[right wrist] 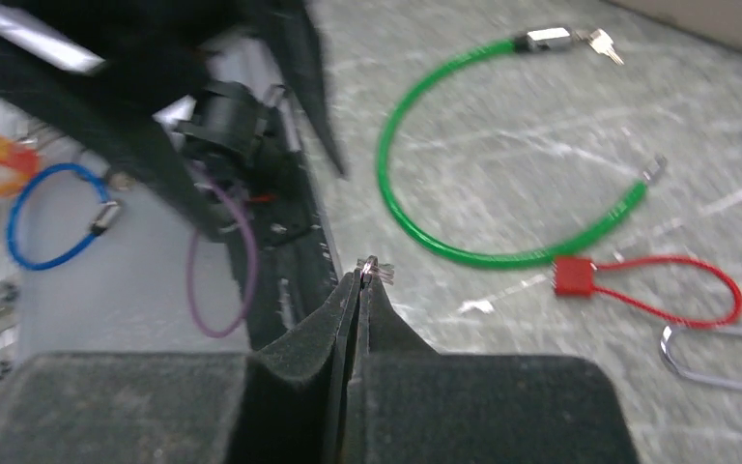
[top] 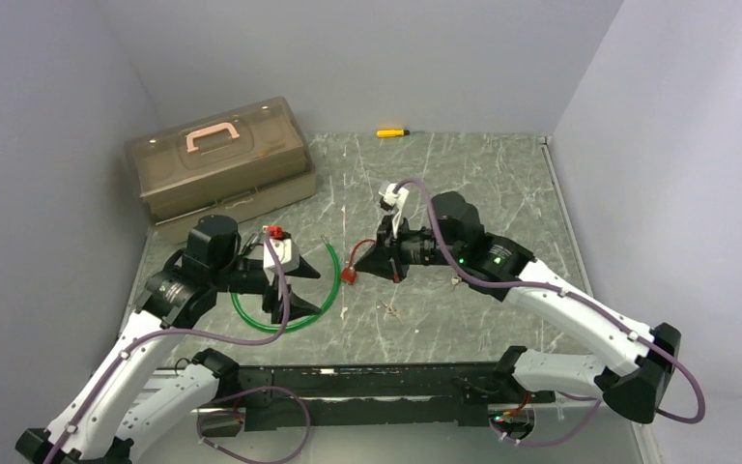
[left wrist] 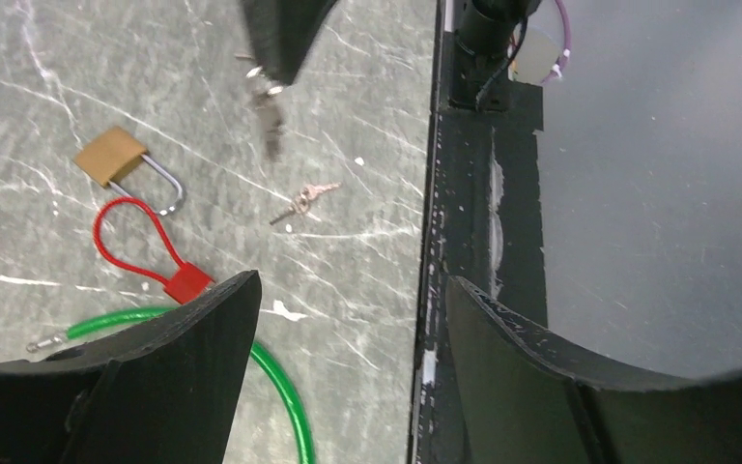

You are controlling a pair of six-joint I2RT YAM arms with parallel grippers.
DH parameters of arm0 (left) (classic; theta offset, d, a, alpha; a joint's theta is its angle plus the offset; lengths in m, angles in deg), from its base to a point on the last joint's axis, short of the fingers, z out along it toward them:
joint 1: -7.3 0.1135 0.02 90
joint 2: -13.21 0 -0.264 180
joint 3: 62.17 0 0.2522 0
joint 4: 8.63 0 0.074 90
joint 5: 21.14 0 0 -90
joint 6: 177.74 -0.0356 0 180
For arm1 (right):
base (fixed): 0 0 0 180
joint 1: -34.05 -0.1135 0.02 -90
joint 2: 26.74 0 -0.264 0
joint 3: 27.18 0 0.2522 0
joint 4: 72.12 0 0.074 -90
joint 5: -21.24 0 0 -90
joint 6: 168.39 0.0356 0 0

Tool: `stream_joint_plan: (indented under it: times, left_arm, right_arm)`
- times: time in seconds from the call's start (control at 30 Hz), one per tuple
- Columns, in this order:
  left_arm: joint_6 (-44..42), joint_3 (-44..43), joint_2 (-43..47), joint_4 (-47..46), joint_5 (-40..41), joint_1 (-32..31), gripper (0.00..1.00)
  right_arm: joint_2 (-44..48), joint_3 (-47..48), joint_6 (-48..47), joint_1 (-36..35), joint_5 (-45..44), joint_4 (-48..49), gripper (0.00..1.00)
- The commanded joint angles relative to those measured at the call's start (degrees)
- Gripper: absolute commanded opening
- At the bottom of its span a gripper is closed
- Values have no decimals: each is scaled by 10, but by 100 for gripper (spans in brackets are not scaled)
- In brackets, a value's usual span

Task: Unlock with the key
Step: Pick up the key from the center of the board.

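My right gripper [right wrist: 367, 275] is shut on a small silver key [right wrist: 374, 268], whose end pokes out past the fingertips; in the left wrist view that key [left wrist: 268, 106] hangs above the table. A brass padlock [left wrist: 116, 157] with a steel shackle lies on the marble table just left of it, and a red cable lock [left wrist: 185, 282] lies beside the padlock. My left gripper [left wrist: 353, 300] stands open with nothing between its fingers, above the green cable lock [top: 327, 290]. In the top view my right gripper [top: 396, 266] hovers mid-table and hides the padlock.
A loose key bunch [left wrist: 299, 201] lies near the front edge. The green cable's lock body [right wrist: 546, 39] has a key in it. A tan toolbox [top: 217, 155] stands at the back left and a yellow screwdriver [top: 393, 132] at the back wall. A blue cable loop [right wrist: 53, 217] hangs beyond the table edge.
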Motion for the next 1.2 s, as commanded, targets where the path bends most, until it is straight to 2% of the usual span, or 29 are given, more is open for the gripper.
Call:
stream_joint_plan:
  times: [0.0,0.13,0.43,0.87,1.07,1.17]
  left_arm:
    - [2,-11,-22,-95,-12,1,76]
    - [15,-26,-34,-152,-5,-4,75]
    - [41,-40,-63,-193,-38,-49,67]
    - [61,-23,-68,-212,-41,-54,43]
    - [62,-28,-68,-205,-45,-54,28]
    - [67,-29,-66,-207,-51,-54,17]
  right_arm:
    - [18,47,9,-2,106,16,0]
    - [14,69,16,-2,123,22,0]
    - [-5,81,29,-4,138,52,0]
    - [-12,82,30,-7,132,66,0]
    - [-7,76,28,-7,125,63,0]
    - [-2,69,27,-7,117,62,0]
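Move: Hanging from the right gripper's shut fingertips, the key lies some 5 cm ahead of the open left hand, about 7 cm to its right and roughly 1 cm lower. From the right hand, the left gripper's fingertips are 5 cm back, 8 cm left and about 1 cm up. On the table some 26 cm below the right hand, the red lock lies 11 cm ahead and 2 cm left, and the spare keys 4 cm ahead and 7 cm right. Bringing the key to the left gripper, the right hand keeps its pinch, rises about 5 cm while drawing back 3 and easing left, turning slightly counter-clockwise, then stays. The left hand goes forward first, then right and up towards the key, ending about 4 cm right and 4 cm higher; its fingertips tip up slightly and its open fingers close most of the way around the key. ##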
